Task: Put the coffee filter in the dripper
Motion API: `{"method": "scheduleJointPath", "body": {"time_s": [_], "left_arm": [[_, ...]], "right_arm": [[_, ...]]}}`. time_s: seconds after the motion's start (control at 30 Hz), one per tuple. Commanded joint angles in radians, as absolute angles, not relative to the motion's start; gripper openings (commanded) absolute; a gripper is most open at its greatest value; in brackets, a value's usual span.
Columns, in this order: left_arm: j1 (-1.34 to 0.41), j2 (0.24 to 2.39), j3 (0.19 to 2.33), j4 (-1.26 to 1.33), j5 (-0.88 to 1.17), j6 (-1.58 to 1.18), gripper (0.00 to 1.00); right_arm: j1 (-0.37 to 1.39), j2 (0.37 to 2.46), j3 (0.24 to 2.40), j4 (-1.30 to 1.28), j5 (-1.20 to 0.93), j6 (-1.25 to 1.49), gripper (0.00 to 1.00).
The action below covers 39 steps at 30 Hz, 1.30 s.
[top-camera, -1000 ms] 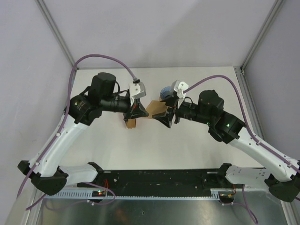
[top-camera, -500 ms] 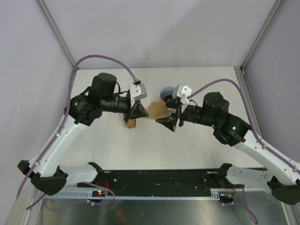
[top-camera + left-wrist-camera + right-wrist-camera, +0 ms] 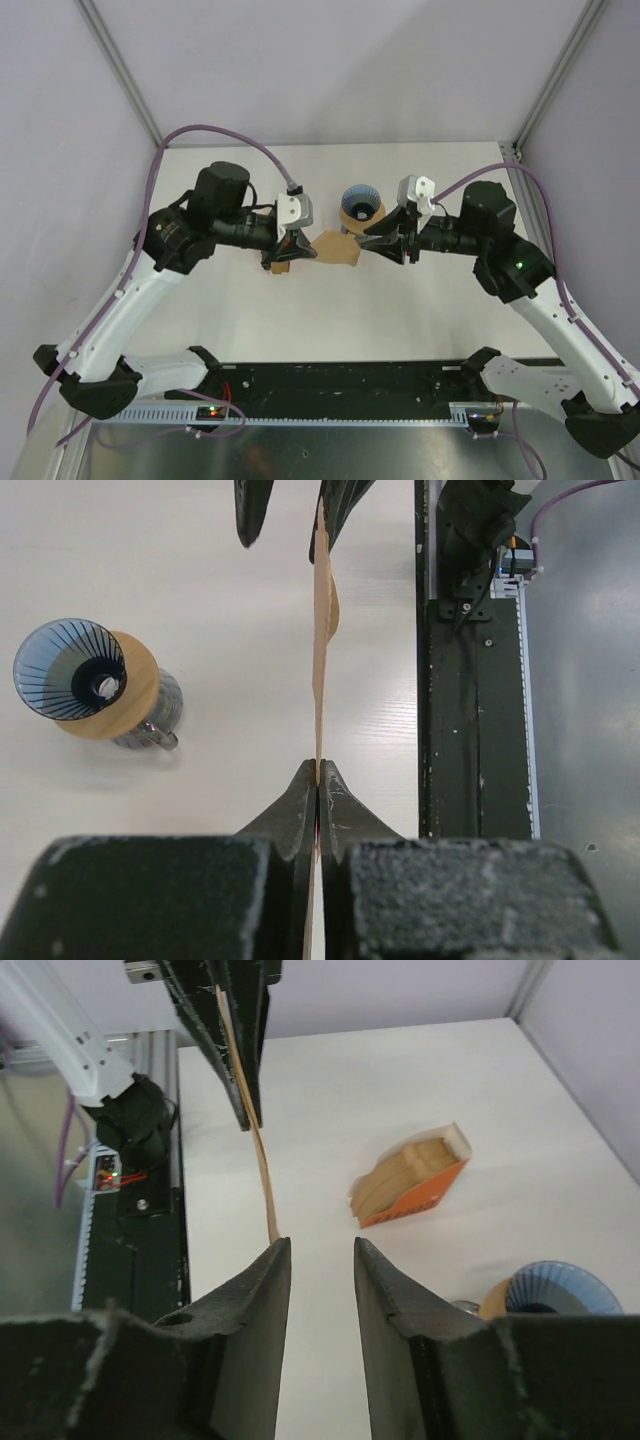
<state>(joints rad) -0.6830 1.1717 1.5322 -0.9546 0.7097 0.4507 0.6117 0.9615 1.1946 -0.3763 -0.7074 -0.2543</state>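
My left gripper (image 3: 318, 772) is shut on one edge of the coffee filter (image 3: 322, 650), a thin brown sheet held up above the table and seen edge-on. In the top view the coffee filter (image 3: 338, 247) spans between my left gripper (image 3: 307, 248) and my right gripper (image 3: 369, 241). My right gripper (image 3: 313, 1246) is open; the filter's free edge (image 3: 264, 1175) ends at the outer tip of its left finger, with nothing between the jaws. The blue ribbed dripper (image 3: 360, 203) sits in its wooden collar (image 3: 128, 692) just behind the filter.
An orange box with a stack of brown filters (image 3: 412, 1174) lies on the table under my left gripper, also visible as the box (image 3: 277, 263) in the top view. A glass jug (image 3: 157, 718) stands under the dripper. The black base rail (image 3: 470, 680) runs along the near edge.
My right gripper has pulled back to the right off the filter and its jaws have narrowed. The dripper, partly hidden behind it before, now shows clearly. The left gripper keeps holding the filter.
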Motion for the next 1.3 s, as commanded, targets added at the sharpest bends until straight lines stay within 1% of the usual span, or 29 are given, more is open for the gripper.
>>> {"method": "scheduleJointPath", "body": {"time_s": [0.0,0.17,0.37,0.53,0.63,0.73,1.0,1.27], "left_arm": [[-0.698,1.143,1.569,-0.961,0.727,0.492,0.0],[-0.701,1.144,1.571,-0.962,0.731,0.494,0.0],[-0.71,1.15,1.587,-0.962,0.738,0.488,0.0],[-0.712,1.145,1.582,-0.962,0.73,0.496,0.0],[-0.713,1.136,1.569,-0.963,0.72,0.512,0.0],[-0.713,1.13,1.567,-0.965,0.713,0.528,0.0],[-0.728,1.13,1.572,-0.97,0.713,0.532,0.0],[-0.731,1.122,1.57,-0.972,0.715,0.538,0.0]], "right_arm": [[0.609,0.963,1.204,-0.368,-0.839,-0.233,0.36],[0.627,0.963,1.204,-0.349,-0.838,-0.211,0.35],[0.681,0.992,1.204,-0.329,-0.768,-0.216,0.34],[0.685,0.989,1.204,-0.353,-0.816,-0.244,0.34],[0.673,0.967,1.204,-0.401,-0.888,-0.295,0.38],[0.669,0.955,1.204,-0.427,-0.94,-0.312,0.4],[0.693,0.979,1.204,-0.397,-0.887,-0.29,0.39],[0.684,0.947,1.204,-0.45,-0.902,-0.347,0.41]]}}
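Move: The coffee filter, its near end already in the closed left fingers, has its middle about 4 cm to the right of that gripper and roughly 5 cm left and 1 cm back of the half-open right one, at nearly their height. From the left gripper the dripper stands some 17 cm ahead, 9 cm right and 18 cm below; the filter box is about 13 cm ahead, 8 cm left and 28 cm below. Draw the half-open right gripper back about 5 cm, drifting some 2 cm left, and swing it roughly 15 degrees counter-clockwise, so that its rear finger stays at the filter's free edge and takes that edge back with it. Leave the right fingers about as open as they are; keep the left pinch shut while easing that hand back and up a centimetre or so. ##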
